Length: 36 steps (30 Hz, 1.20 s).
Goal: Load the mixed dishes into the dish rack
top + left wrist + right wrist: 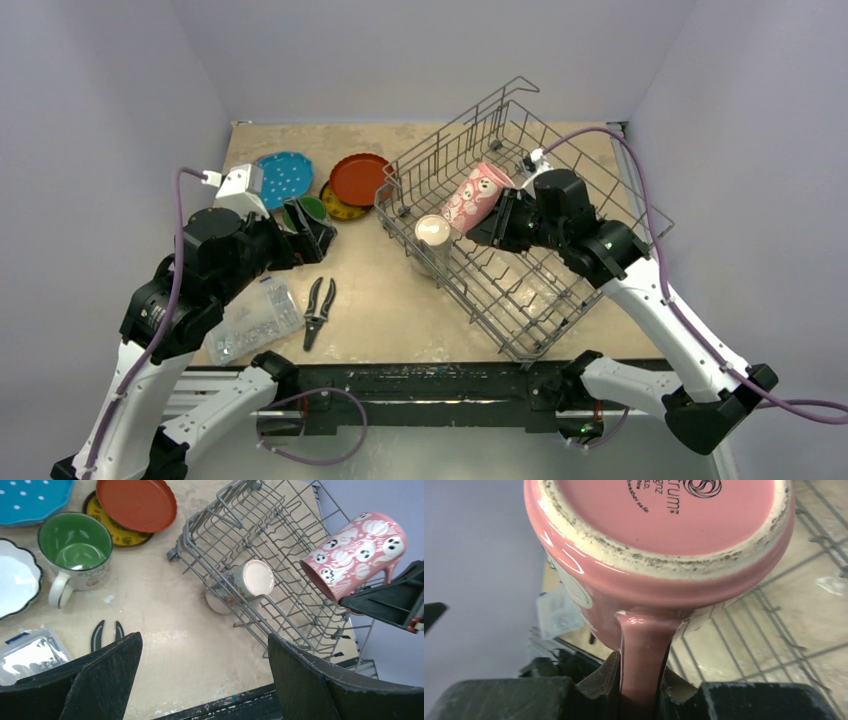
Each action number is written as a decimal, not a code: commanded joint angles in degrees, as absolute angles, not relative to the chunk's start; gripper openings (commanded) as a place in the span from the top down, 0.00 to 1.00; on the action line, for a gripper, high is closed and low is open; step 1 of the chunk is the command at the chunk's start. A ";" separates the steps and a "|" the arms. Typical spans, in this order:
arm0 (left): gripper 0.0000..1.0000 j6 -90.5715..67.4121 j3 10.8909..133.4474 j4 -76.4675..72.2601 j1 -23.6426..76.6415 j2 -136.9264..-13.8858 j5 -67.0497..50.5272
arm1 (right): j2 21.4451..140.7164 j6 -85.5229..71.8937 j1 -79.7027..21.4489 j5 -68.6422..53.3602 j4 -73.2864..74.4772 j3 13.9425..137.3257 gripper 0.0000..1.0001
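Note:
The dish rack [520, 215] is a grey wire basket standing askew at centre right. My right gripper [497, 222] is shut on the handle of a pink ghost-patterned mug [475, 195] and holds it tilted above the rack; in the right wrist view the gripper [640, 675] pinches the handle below the mug's base [659, 555]. A small beige cup [433, 232] sits among the wires at the rack's near-left corner. My left gripper [204, 637] hangs open and empty over bare table. On the table lie a cream mug [75, 550] with a green inside, a white fluted bowl [15, 577], a blue dotted plate [30, 500], and a red-orange plate [135, 502] on a yellow plate [117, 530].
Black-handled pliers [318, 310] and a clear plastic box [255, 318] of small parts lie near the table's front left edge. The rack's raised wire handle [500, 100] stands at the back. Walls close in behind and on both sides.

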State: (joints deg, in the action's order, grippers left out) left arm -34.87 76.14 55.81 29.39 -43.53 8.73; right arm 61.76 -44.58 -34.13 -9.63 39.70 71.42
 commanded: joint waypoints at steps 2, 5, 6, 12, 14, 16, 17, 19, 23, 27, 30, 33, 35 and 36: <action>0.05 -37.97 75.71 54.62 29.52 -44.90 2.86 | 58.65 -36.44 -34.18 -0.61 37.95 68.94 1.00; 0.05 -38.06 75.62 54.35 29.52 -45.99 2.01 | 58.95 -35.56 -34.14 -0.61 36.74 66.78 1.00; 0.04 -38.06 75.71 54.38 29.53 -46.38 1.76 | 58.93 -34.92 -34.18 -0.64 36.04 66.14 1.00; 0.04 -38.31 75.79 54.39 29.49 -48.20 0.26 | 59.94 -32.05 -34.26 -3.75 32.98 62.84 1.00; 0.04 -38.53 75.36 54.52 29.53 -48.19 0.26 | 60.79 -32.31 -34.52 -5.99 32.33 61.67 1.00; 0.04 -38.94 74.76 54.51 29.48 -47.80 0.26 | 60.61 -33.59 -35.22 -6.70 31.09 59.95 1.00; 0.04 -39.16 74.45 54.51 29.53 -47.47 0.26 | 60.44 -34.20 -35.53 -6.99 30.35 59.00 1.00; 0.04 -39.51 73.91 54.44 29.49 -46.86 0.26 | 60.43 -34.72 -36.64 -6.63 29.31 57.60 1.00; 0.04 -39.77 73.37 54.75 29.53 -46.16 0.26 | 60.82 -35.44 -37.74 -2.42 30.27 55.78 1.00; 0.04 -40.35 72.86 54.85 29.53 -45.69 0.51 | 60.67 -34.19 -38.05 -0.20 30.42 54.82 1.00; 0.03 -41.42 72.22 54.22 29.48 -45.35 0.54 | 60.70 -33.40 -38.57 1.39 30.44 54.32 1.00; 0.03 -42.26 71.61 53.67 29.53 -45.43 0.27 | 58.85 -32.84 -40.72 4.87 27.08 52.04 1.00; 0.03 -43.06 71.02 53.09 29.48 -45.58 0.26 | 56.85 -32.40 -43.46 9.48 23.10 48.64 1.00; 0.04 -43.40 70.80 52.82 29.53 -45.65 0.26 | 55.89 -32.04 -44.96 11.53 20.89 46.99 1.00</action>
State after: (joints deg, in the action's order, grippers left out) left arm -41.21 71.90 55.64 29.39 -45.47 0.71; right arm 60.58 -34.22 -40.80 1.93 34.22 50.76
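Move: The right hand already holds the pink mug by its handle over the dish rack. The free spot it is taken to lies about 14 cm below this hand, some 2 cm ahead and 1 cm left. The upturned cream mug stands about 4 cm ahead and 8 cm left at much the same depth, and the rack's near-left side rail runs about 2 cm back and 5 cm left, some 12 cm down. From the left hand that spot lies about 26 cm right, 5 cm ahead and 19 cm below. Keeping its pinch on the handle, the right hand lowers the pink mug some 14 cm into the rack just to the right of the upturned cream mug, first easing about 3 cm to the right as it sinks and then drawing back 2 cm, while the wrist rolls about 20 degrees, left side down, so that the mug's mouth comes to face the rack floor. The left hand, empty and still wide open, drifts about 3 cm right and 3 cm down and tips its fingers slightly downward, away from the rack's business. ##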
